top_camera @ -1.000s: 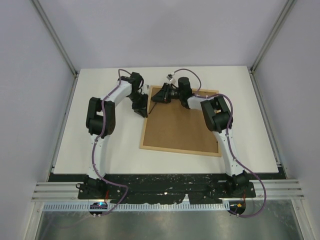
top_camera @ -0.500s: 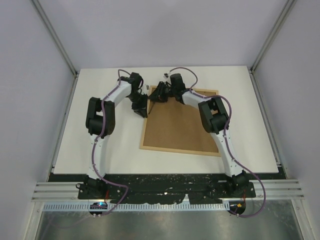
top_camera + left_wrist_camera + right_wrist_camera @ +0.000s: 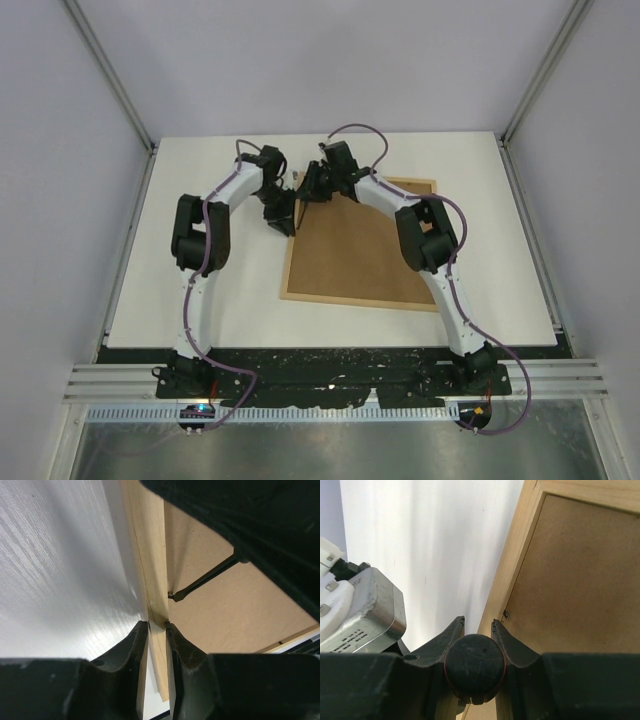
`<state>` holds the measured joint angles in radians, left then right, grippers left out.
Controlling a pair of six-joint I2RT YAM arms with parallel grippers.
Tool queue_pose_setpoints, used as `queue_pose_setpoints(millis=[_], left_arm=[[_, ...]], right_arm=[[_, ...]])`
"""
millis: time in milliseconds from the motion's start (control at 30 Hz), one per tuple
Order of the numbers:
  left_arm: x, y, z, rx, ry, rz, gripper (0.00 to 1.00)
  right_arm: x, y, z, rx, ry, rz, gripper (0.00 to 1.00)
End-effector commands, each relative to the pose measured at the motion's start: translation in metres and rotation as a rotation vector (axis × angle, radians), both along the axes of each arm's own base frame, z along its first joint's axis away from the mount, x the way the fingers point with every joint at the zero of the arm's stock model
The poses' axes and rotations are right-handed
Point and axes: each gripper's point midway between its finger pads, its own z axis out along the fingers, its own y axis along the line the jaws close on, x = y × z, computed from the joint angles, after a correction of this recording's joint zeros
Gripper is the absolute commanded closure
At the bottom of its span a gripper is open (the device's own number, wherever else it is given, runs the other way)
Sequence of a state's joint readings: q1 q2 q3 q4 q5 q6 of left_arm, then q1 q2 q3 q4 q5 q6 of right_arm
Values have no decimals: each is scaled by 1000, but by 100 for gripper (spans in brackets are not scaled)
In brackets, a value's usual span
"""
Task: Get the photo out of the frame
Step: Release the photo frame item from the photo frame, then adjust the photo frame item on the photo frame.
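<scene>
The frame (image 3: 360, 250) lies face down on the white table, its brown fibreboard back up. The photo is hidden beneath that back. My left gripper (image 3: 283, 214) is shut on the frame's left light-wood rail (image 3: 156, 555), one finger on each side (image 3: 157, 625). My right gripper (image 3: 312, 188) hovers at the frame's far left corner, shut on the round black handle of a screwdriver (image 3: 475, 667). In the left wrist view the screwdriver's thin shaft (image 3: 205, 579) slants down, its tip at the inner edge of the rail. A small metal tab (image 3: 505, 614) sits on that edge of the back.
The left arm's grey metal wrist housing (image 3: 365, 610) is close beside the right gripper. White table (image 3: 200, 290) extends left of and beyond the frame. Enclosure posts and walls (image 3: 110, 80) surround the table.
My right arm has turned its gripper at the frame's far left corner beside the left gripper. The left arm has stayed put.
</scene>
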<state>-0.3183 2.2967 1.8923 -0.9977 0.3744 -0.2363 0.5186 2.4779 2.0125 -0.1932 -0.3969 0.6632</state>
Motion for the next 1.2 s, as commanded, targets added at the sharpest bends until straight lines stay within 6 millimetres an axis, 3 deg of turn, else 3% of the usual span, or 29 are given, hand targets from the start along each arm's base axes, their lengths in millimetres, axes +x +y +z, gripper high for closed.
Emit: queue_pose_setpoints(millis=[0, 267, 333, 367, 400, 433, 467, 533, 667, 700, 733, 767, 800, 1000, 1167], left_arm=[[6, -3, 12, 8, -61, 0, 74], [14, 2, 30, 29, -133, -1, 67], [16, 4, 32, 40, -143, -3, 63], [16, 5, 31, 49, -144, -5, 61], [18, 7, 31, 62, -148, -4, 59], [20, 8, 31, 67, -149, -6, 58], [20, 7, 30, 68, -145, -7, 56], [24, 5, 31, 67, -151, -8, 55], [32, 2, 30, 80, -159, -12, 53], [34, 0, 31, 79, -167, -16, 53], [35, -2, 31, 81, -172, -21, 52], [36, -4, 32, 84, -176, -26, 52], [37, -5, 32, 91, -181, -31, 52], [34, -8, 20, 190, -185, -79, 51], [37, -4, 16, 254, -206, -88, 49]], right_arm=[[-7, 13, 59, 8, -81, 5, 92], [-7, 15, 73, 1, -122, 18, 92], [-10, 2, 81, -4, -124, 43, 92], [-14, -8, 71, -15, -105, 61, 92], [-14, -18, 82, 5, -114, 80, 92], [-12, -35, 72, -23, -114, 94, 92], [-18, -41, 81, -8, -120, 129, 92], [-21, -65, 80, -6, -120, 174, 92], [-43, -98, 80, 57, -92, 261, 92], [-50, -105, 70, 60, -78, 287, 92], [-54, -107, 77, 65, -98, 300, 92], [-63, -113, 65, 57, -95, 326, 92], [-64, -115, 70, 51, -128, 336, 92], [-89, -132, 41, -31, -211, 387, 92], [-103, -133, 46, -7, -261, 414, 92]])
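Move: The left fingers grip the frame's left rail; the metal tab where the tool tip sits is about 3 cm ahead and 1 cm right of them, level. The rail's far tab is some 12 cm ahead, 2 right; the near-left corner about 18 back, 2 left. From the right hand, which holds the tool, the first tab lies roughly 8 cm back, 2 left, 4 below; the near rail's middle 27 back, 13 right, 4 below. The right hand, still gripping the tool, eases back about 2 cm with its tip by the left rail, then lifts and swings some 14 cm right and farther back, sinking again over the backing as it turns about 20 degrees counter-clockwise. Meanwhile the left fingers open off the rail, hop forward about 3 cm and come down around the rail beside the tab. ##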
